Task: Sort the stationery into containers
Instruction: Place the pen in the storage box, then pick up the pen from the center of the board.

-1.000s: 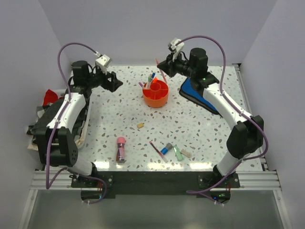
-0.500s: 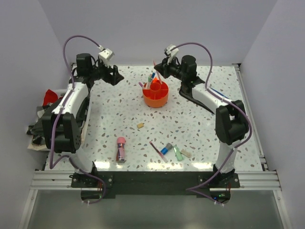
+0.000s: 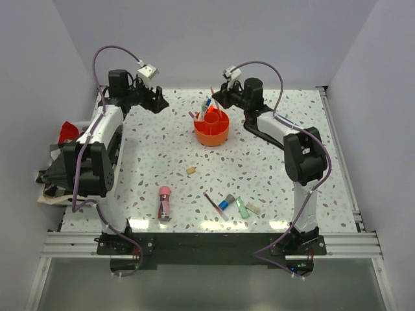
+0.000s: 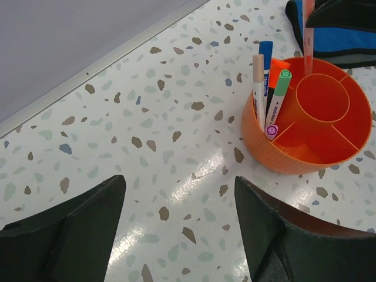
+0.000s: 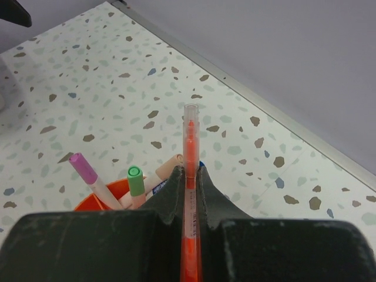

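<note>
The orange caddy [image 3: 211,138] stands at the back middle of the table, with several pens upright in its left ring compartment [image 4: 259,88]. My right gripper [image 3: 218,97] hangs just above the caddy's back rim, shut on a slim orange pen [image 5: 190,147] whose clear cap points away from me. Over bare table to the caddy's left, my left gripper [image 3: 155,102] is open with nothing between its fingers. A pink-capped glue tube [image 3: 164,202], a beige eraser [image 3: 190,170], and a cluster of a dark red pen [image 3: 213,201], a blue-capped marker [image 3: 225,204], a green marker [image 3: 242,208] and another eraser [image 3: 253,208] lie near the front.
A blue pouch [image 3: 260,124] lies right of the caddy, partly under my right arm. A heap of red and dark cloth [image 3: 63,144] sits off the table's left edge. Walls close off the back and both sides.
Both arms have drawn their elbows in toward the back. The right gripper lowered the orange pen toward the caddy; the left gripper shifted a little back. Neither grip changed.
</note>
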Robot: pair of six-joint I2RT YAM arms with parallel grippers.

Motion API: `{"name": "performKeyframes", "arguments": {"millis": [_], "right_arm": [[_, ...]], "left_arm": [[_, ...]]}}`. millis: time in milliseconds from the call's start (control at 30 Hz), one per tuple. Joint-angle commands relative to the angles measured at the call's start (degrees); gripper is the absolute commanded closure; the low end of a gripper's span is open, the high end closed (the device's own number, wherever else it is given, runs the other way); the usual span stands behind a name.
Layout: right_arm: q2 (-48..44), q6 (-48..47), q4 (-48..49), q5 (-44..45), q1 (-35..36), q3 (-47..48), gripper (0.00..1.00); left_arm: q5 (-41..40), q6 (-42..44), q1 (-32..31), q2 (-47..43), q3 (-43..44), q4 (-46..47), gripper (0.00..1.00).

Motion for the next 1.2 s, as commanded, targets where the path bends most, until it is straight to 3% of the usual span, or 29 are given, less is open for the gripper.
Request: {"name": "performKeyframes", "arguments": {"millis": [0,67,100,233,533,633,667,733,767,867,1000,1167], "right_arm": [[-1.0,-0.1,3.0,0.3,-0.1,1.0,1.0],[-2.0,-0.1,2.2,0.7,0.0,0.2,0.92],[-2.5,-0.3,1.7,1.0,0.0,0.0,0.76],[-5.1,-1.1,-1.0,2.4,0.0,-1.2,0.61],[-18.0,-5.4,-7.0,1.8,0.1,-6.4,0.57],[-23.8,-9.5,-17.1,0.8,1.8,-8.6,0.58],[-24.6,-10.6,-25.9,0.3,2.7,-8.7,0.58],[-25.8,-15.9,-35.4,1.4,7.2,-9.0,0.58],[-25.6,-17.8,-45.1,3.1,9.4,-8.7,0.58],[-23.3,-19.5,-57.3,6.2,16.6,-9.1,0.59],[-18.9,-15.2,-63.6,8.7,23.6,-9.2,0.59],[-16.7,-10.3,-60.9,12.7,29.8,-13.0,0.56]], "left_arm": [[0.1,1.2,0.3,1.1,3.0,0.1,0.21],[0.2,1.0,0.3,1.0,2.9,0.2,0.21],[0.4,1.0,0.3,1.0,2.8,0.2,0.21],[0.9,0.4,0.3,0.0,1.9,0.8,0.21],[2.1,-1.6,0.3,-5.9,-3.5,5.6,0.21],[1.4,-2.9,0.3,-9.4,-6.3,8.0,0.21],[0.2,-3.3,0.3,-11.2,-7.8,9.2,0.21],[-2.1,-4.9,0.3,-12.9,-9.2,10.0,0.21],[-4.6,-5.5,0.3,-14.4,-10.3,10.2,0.21],[-7.7,-5.5,0.3,-17.7,-12.8,9.9,0.21],[-10.7,-4.5,0.4,-21.4,-15.9,8.9,0.2],[-11.0,-4.2,0.4,-26.1,-20.6,8.8,0.2]]}}
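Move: The right hand holds the pen upright in shut fingers over the storage box, whose middle lies about 6 cm back, 2 cm left and 15 cm below. The pens already inside are roughly 2 cm back, 4 cm left and 8 cm below this hand; the blue case sits some 26 cm right and 4 cm back, the yellow eraser about 25 cm back and 9 cm left, both at table level. For the idle left hand the box is about 18 cm right, 2 cm back and 15 cm below. The right hand stays in place while its fingers open to nearly half and let go of the pen, then rises up to about 9 cm while drawing back over the box, and swoops back and down towards the eraser and the dark pen, ending some 30 cm back, 5 cm left and 11 cm lower, with the fingers tipped about 50 degrees further down and still parted. The open, empty left hand, after a short wait, backs off and up by about 6 cm each way, away from the box. ##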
